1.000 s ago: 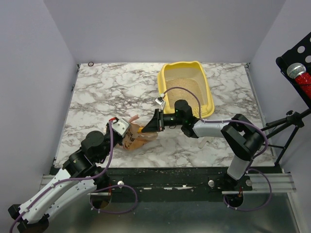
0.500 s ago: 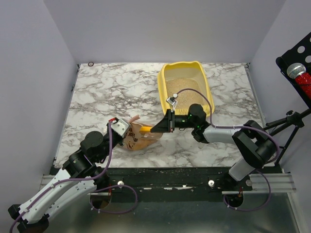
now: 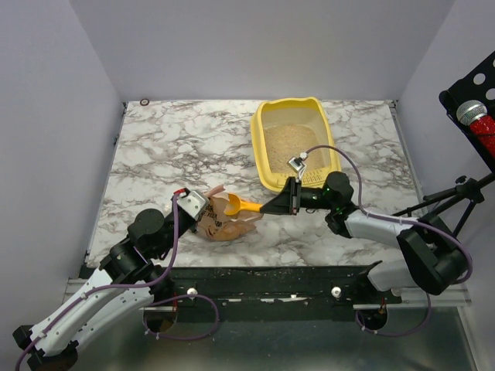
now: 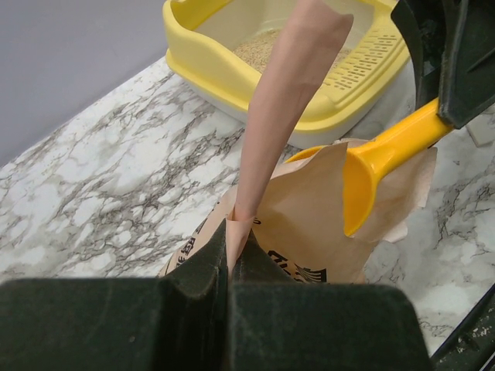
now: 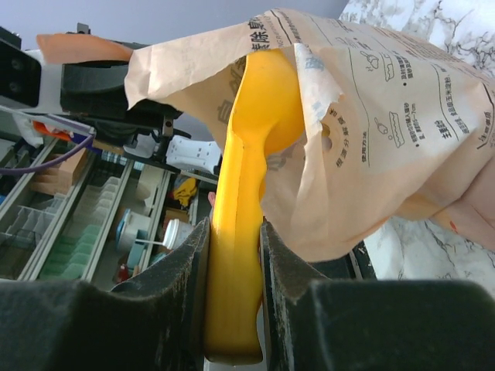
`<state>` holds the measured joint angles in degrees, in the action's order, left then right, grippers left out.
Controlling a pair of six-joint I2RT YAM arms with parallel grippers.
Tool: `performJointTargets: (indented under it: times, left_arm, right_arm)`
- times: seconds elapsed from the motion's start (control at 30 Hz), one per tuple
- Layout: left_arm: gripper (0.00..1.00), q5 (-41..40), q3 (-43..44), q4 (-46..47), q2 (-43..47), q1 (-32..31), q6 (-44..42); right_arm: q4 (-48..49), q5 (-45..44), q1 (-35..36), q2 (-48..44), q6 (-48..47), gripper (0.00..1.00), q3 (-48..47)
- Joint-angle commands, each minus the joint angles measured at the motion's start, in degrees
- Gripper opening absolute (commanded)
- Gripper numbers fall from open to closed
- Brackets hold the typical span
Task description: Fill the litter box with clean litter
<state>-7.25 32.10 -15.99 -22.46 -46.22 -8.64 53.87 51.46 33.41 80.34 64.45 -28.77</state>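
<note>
The yellow litter box (image 3: 335, 157) stands at the back right of the table with beige clean litter (image 3: 290, 141) in it; it also shows in the left wrist view (image 4: 203, 52). My left gripper (image 3: 203, 202) is shut on a flap of the pinkish-tan bag (image 4: 298, 224), holding its mouth up. My right gripper (image 3: 272, 206) is shut on the handle of the yellow scoop (image 3: 240, 205), whose bowl sits at the bag's mouth (image 5: 267, 100). The bag stands on the table (image 3: 226, 222).
The marble table (image 3: 178, 147) has walls on the left, back and right. A small dark ring (image 3: 145, 101) lies at the back left corner. Loose grains lie along the front edge. A microphone stand (image 3: 473, 116) is outside on the right.
My right gripper has drawn back to the right with the scoop, so more of the scoop shows outside the bag. The left gripper and bag have stayed in place.
</note>
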Motion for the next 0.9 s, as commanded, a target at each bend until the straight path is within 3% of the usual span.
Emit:
performJointTargets:
  times: [0.0, 0.57, 0.87]
  left_arm:
    - [0.00, 2.06, 0.33, 6.23, 0.84, -0.19, -0.14]
    - [0.00, 2.41, -0.10, 6.85, 1.45, -0.19, -0.58]
    - [0.00, -1.72, -0.45, 7.64, 2.94, -0.19, -0.76]
  right_arm:
    - [-0.86, 1.27, -2.12, -6.14, -1.78, 0.00, 2.31]
    - [-13.26, -0.66, -6.34, -20.82, 3.84, 0.00, 9.35]
    - [-23.89, -2.33, -7.83, -28.12, 4.19, 0.00, 10.58]
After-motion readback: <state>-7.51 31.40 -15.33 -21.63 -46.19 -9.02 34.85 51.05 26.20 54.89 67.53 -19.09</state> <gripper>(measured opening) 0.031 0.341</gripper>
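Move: The right hand holds the scoop's handle; its bowl is about 9 cm to the left, level front to back, in the mouth of the paper bag. The litter box, where the litter goes, lies roughly 18 cm ahead of this hand, 10 cm to its right and 12 cm below. The bag's middle is some 11 cm left, 3 cm back and 8 cm below. From the left hand the box is about 17 cm ahead, 27 cm right and 15 cm below. Still gripping the handle, the right hand draws the scoop out through the bag's mouth, going about 6 cm to the right and then increasingly back as well, some 3 cm, slowing and turning slightly clockwise. The left hand stays in place, its closed fingers keeping their pinch on the bag's top. ##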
